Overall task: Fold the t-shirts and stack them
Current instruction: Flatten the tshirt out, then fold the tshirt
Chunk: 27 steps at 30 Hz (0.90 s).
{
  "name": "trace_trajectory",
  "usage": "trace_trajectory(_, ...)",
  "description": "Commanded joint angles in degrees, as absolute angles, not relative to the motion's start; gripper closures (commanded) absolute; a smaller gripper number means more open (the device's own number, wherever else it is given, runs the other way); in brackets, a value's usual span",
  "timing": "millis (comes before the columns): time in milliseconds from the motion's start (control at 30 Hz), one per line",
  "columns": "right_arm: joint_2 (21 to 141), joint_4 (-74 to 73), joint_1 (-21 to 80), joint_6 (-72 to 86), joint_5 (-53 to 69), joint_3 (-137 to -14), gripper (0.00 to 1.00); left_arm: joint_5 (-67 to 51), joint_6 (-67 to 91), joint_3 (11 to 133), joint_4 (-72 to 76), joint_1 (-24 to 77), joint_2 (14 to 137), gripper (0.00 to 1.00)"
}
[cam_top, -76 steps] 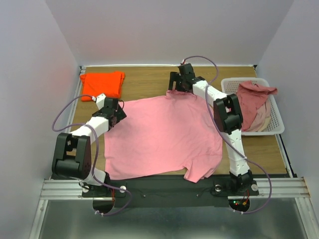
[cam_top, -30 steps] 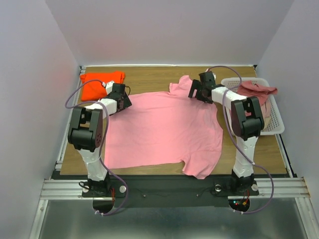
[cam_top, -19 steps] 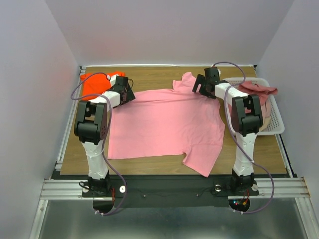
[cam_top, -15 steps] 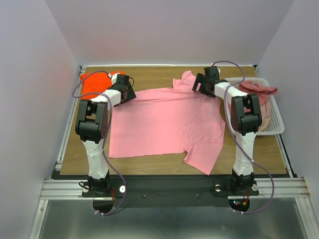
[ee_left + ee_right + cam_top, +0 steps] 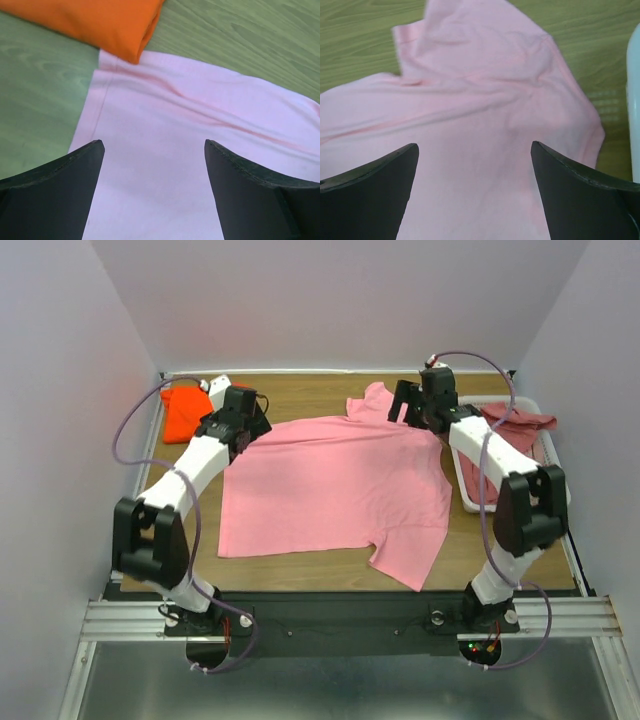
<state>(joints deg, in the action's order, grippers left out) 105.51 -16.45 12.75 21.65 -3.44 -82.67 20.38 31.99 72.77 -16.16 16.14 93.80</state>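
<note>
A bubblegum pink t-shirt lies spread flat on the wooden table, hem to the left and sleeves to the right. My left gripper hovers open over its far left hem corner. In the left wrist view the left gripper has only pink cloth below it, with a folded orange t-shirt just beyond. My right gripper hangs open above the far sleeve. In the right wrist view the right gripper holds nothing, and the pink sleeve lies under it.
The folded orange t-shirt sits at the far left corner. A white mesh basket with dusty rose shirts stands at the right, its edge close to my right gripper. Walls enclose three sides.
The pink shirt has slid toward the far side and flattened out. Both arms have since swung their elbows outward, and both grippers stay over the shirt's far edge.
</note>
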Motion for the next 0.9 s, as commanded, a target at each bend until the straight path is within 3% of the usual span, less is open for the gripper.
trace_trajectory(0,94.8,-15.3,19.1,20.9,-5.2,-77.1,0.00,27.3,41.8,63.7,-27.6,17.8,83.4,0.06)
trace_trajectory(233,83.9,-15.2,22.1,26.0,-8.7,-63.7,0.00,30.8,59.7,48.9,-41.2,17.8,71.0,0.06)
trace_trajectory(367,80.5,-15.2,22.0,27.9,-9.8,-59.9,0.00,29.8,68.1,47.9,-47.6,16.8,73.0,0.04)
trace_trajectory(700,78.2,-15.1,22.0,29.0,-11.8,-57.3,0.00,25.5,76.3,40.7,-52.8,17.3,62.4,0.02)
trace_trajectory(867,77.4,-15.0,22.0,29.6,-11.7,-56.5,0.00,22.9,77.3,40.8,-52.7,17.5,65.6,0.02)
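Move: The pink t-shirt's near-left corner lies about 27 cm back from the left hand, 9 cm to its left and 12 cm below; the folded orange shirt is some 7 cm ahead and 13 cm left. From the right hand, the near sleeve is roughly 33 cm back and 4 cm right, 10 cm down. The far sleeve lies 7 cm ahead, 7 cm left of that hand; the basket 8 cm back, 30 cm right. The left hand heads for the pink shirt's near-left corner, swinging back about 24 cm and a little left: it rises slightly, then sinks to just above the cloth, turning some 30 degrees counter-clockwise while its fingers tip further down. The right hand arcs up and down again as it draws back about 13 cm over the shirt towards the near sleeve, then hovers. Both grippers stay wide open. ##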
